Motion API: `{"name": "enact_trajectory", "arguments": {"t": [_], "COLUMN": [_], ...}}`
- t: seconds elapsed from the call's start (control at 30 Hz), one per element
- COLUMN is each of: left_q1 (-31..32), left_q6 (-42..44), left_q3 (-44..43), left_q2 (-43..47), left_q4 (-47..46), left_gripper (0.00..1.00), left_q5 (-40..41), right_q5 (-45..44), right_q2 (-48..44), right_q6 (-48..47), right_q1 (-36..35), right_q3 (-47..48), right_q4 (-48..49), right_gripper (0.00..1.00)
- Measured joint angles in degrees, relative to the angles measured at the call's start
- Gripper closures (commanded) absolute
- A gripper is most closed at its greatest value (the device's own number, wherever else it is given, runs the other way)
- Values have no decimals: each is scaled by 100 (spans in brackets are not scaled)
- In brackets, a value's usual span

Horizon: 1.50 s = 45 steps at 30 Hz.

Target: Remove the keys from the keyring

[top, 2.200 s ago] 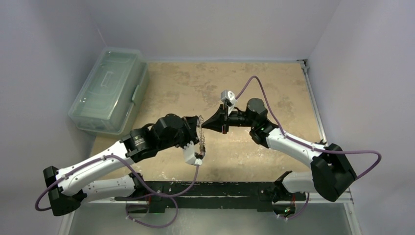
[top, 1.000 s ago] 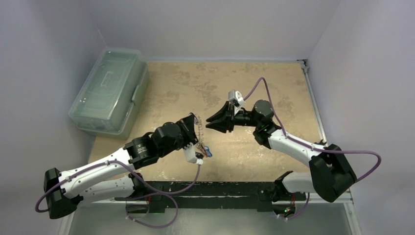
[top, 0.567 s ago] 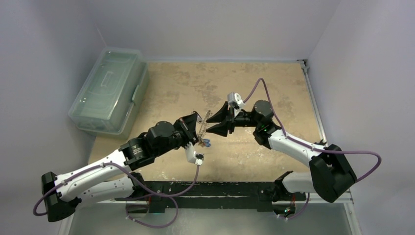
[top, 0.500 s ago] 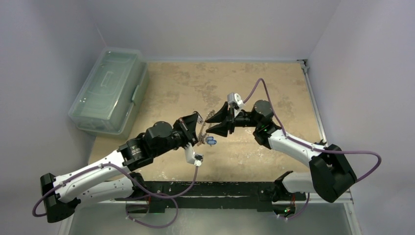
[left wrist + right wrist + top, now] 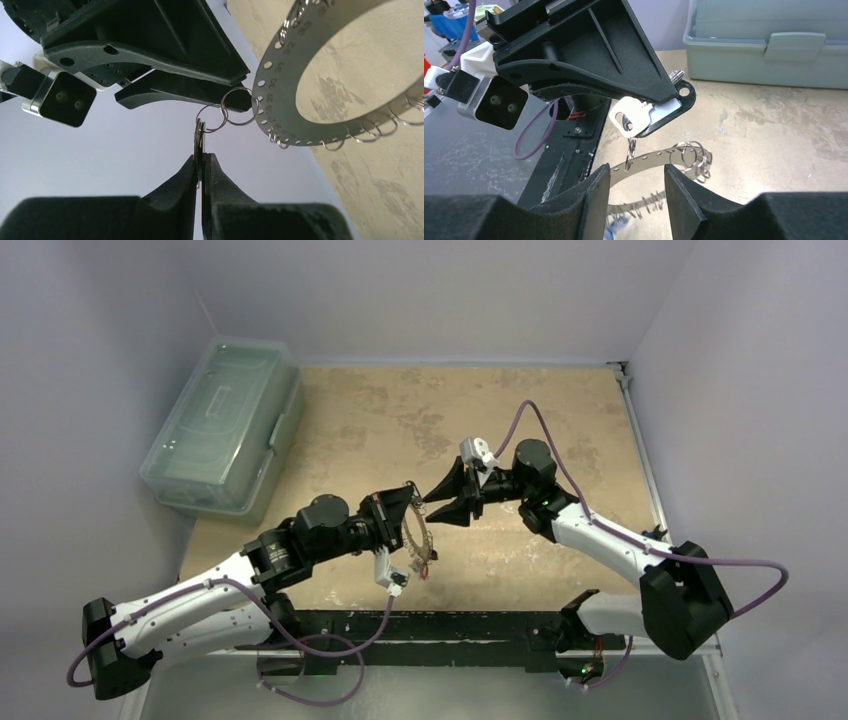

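The keyring (image 5: 282,97) is a flat silvery band with numbered holes and small split rings along its edge. It hangs in the air from a silver key (image 5: 636,117) by two linked split rings (image 5: 232,107). My left gripper (image 5: 201,159) is shut on that key, seen edge-on in the left wrist view. My right gripper (image 5: 631,192) is open and faces the left one, its fingers (image 5: 596,200) just short of the keyring (image 5: 659,155) and touching nothing. More keys, one blue-headed (image 5: 624,222), dangle blurred below. From above, the grippers (image 5: 410,502) (image 5: 437,504) nearly meet over the keyring (image 5: 420,540).
A translucent grey lidded box (image 5: 220,425) stands at the table's far left, also seen in the right wrist view (image 5: 769,45). A black mounting rail (image 5: 430,625) runs along the near edge. The tan tabletop (image 5: 560,410) lies below both grippers.
My left gripper has turned a little with the key and keyring. My right gripper opened wider and followed it, staying face to face with it.
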<state>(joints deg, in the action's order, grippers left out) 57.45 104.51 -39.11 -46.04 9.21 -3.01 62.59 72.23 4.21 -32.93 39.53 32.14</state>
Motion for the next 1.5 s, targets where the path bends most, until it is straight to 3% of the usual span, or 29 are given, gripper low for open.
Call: {"name": "enact_trajectory", "arguments": {"t": [0.37,0.67,0.87,1.0,1.17,1.27,1.5], "left_q1": [-39,-44,-44,-76,-118,-118,-120], "left_q6": [212,321,317,313,310,308,280], "left_q3": [61,61,59,61,61,59,59], "left_q2": [35,24,17,17,20,20,20], "left_q4": [0,2,0,2,-22,-22,-17], "left_gripper": [100,100,100,100,100,100,100], "left_q5": [-264,-310,-275,-260,-251,-251,-225], "right_q5": [179,212,208,175,142,122,37], "right_q2": [0,0,0,2,26,48,52], "right_q6": [-105,227,275,275,260,258,229], "right_q1": [-7,-20,-44,-50,-87,-116,-120], "right_q3": [11,11,11,11,11,11,11], "right_q4": [-155,247,264,254,173,166,129], "right_gripper": [61,87,91,81,80,98,100]}}
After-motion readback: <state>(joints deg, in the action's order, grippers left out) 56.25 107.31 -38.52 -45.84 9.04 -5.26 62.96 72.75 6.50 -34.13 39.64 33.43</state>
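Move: The small split ring joining the held key to the large numbered keyring lies almost between the right fingertips: about 1 cm back and 1 cm left of the right hand, at its height. The key, in the left fingers, is some 4 cm left, 1 cm ahead and 3 cm above. The keyring's middle hangs about 3 cm back, 1 cm left and 5 cm down. From the left hand, that split ring is about 2 cm right, 1 cm back and 3 cm lower. The right hand, fingers pointing left and half open, eases back about 1 cm and then slightly left, rising roughly 1 cm midway and sinking again, while its fingers close, reopen a little and then shut fully, pinching the small split ring beside the keyring's rim. The left hand keeps the key gripped and stays nearly in place, drifting back about half a centimetre and returning. ##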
